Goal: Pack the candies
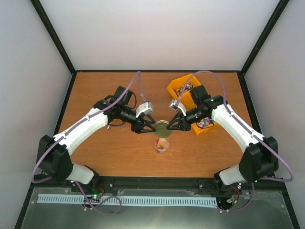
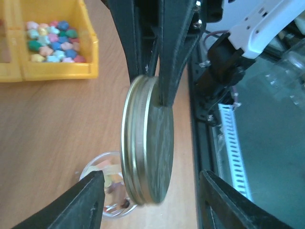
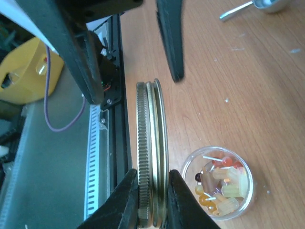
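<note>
A round metal lid (image 1: 162, 126) is held tilted above the table's middle, between both arms. My right gripper (image 3: 151, 191) is shut on the lid (image 3: 152, 152), one finger on each face. My left gripper (image 2: 152, 188) is open; its fingers (image 2: 90, 195) stand either side of the lid (image 2: 147, 143) without touching it. Just below stands a small clear jar (image 1: 162, 144) with no lid on it. It holds the candies (image 3: 219, 183), reddish-orange, brown and pale yellow pieces.
A yellow bin (image 1: 183, 88) sits at the back right under the right arm; one compartment holds coloured candies (image 2: 50, 40). A metal scoop (image 3: 257, 5) lies on the wood. The table's black front rail (image 2: 205, 143) runs well in front of the lid.
</note>
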`<state>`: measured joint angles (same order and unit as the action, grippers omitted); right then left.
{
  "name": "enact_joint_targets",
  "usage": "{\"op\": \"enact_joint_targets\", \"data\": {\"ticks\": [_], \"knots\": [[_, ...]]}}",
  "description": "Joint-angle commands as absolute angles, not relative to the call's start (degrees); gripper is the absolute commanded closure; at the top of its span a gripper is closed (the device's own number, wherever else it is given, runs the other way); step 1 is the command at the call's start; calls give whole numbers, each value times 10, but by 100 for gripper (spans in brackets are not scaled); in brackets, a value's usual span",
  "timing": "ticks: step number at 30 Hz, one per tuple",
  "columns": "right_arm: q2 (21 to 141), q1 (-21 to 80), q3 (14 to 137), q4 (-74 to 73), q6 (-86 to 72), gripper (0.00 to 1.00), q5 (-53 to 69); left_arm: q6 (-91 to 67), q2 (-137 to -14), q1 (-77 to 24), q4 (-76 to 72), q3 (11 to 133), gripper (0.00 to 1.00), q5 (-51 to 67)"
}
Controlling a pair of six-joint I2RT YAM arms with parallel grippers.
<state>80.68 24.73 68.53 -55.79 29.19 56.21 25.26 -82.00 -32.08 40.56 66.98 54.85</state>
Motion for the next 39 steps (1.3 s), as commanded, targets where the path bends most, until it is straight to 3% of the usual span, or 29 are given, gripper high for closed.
{"op": "enact_joint_targets", "data": {"ticks": [1, 9, 24, 39], "knots": [[858, 218, 682, -582, 284, 97, 634, 212, -788, -301, 337, 646, 38, 507], [970, 217, 669, -648, 344, 97, 701, 252, -723, -301, 266, 562, 1, 415], [1061, 223, 642, -622, 328, 97, 686, 383, -737, -361, 290, 501, 3, 322], [1107, 223, 673, -610, 311, 97, 669, 395, -760, -409, 224, 446, 5, 251]]}}
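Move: The right hand already holds the lid alone by its right rim; the jar of candies stands some 19 cm below this hand, about 3 cm to its left and 1 cm back. From the just-freed left hand the jar lies about 4 cm right, 1 cm back and 19 cm down, the lid 4 cm right at its own height. The scoop lies about 18 cm ahead and 17 cm left of the left hand; the orange tray's middle is some 22 cm ahead and 13 cm right of the right hand, both at table level. The right hand keeps its pinch on the lid's rim and lowers it about 12 cm towards the jar mouth, almost straight down, turning some 40 degrees so that its back-facing tilt goes and the lid comes level. The left hand, already clear of the lid, opens from half to full, sidesteps about 3 cm left and a little forward, then sinks some 12 cm beside the lid and jar, easing back about 3 cm while its fingers tip more steeply down, touching nothing. ##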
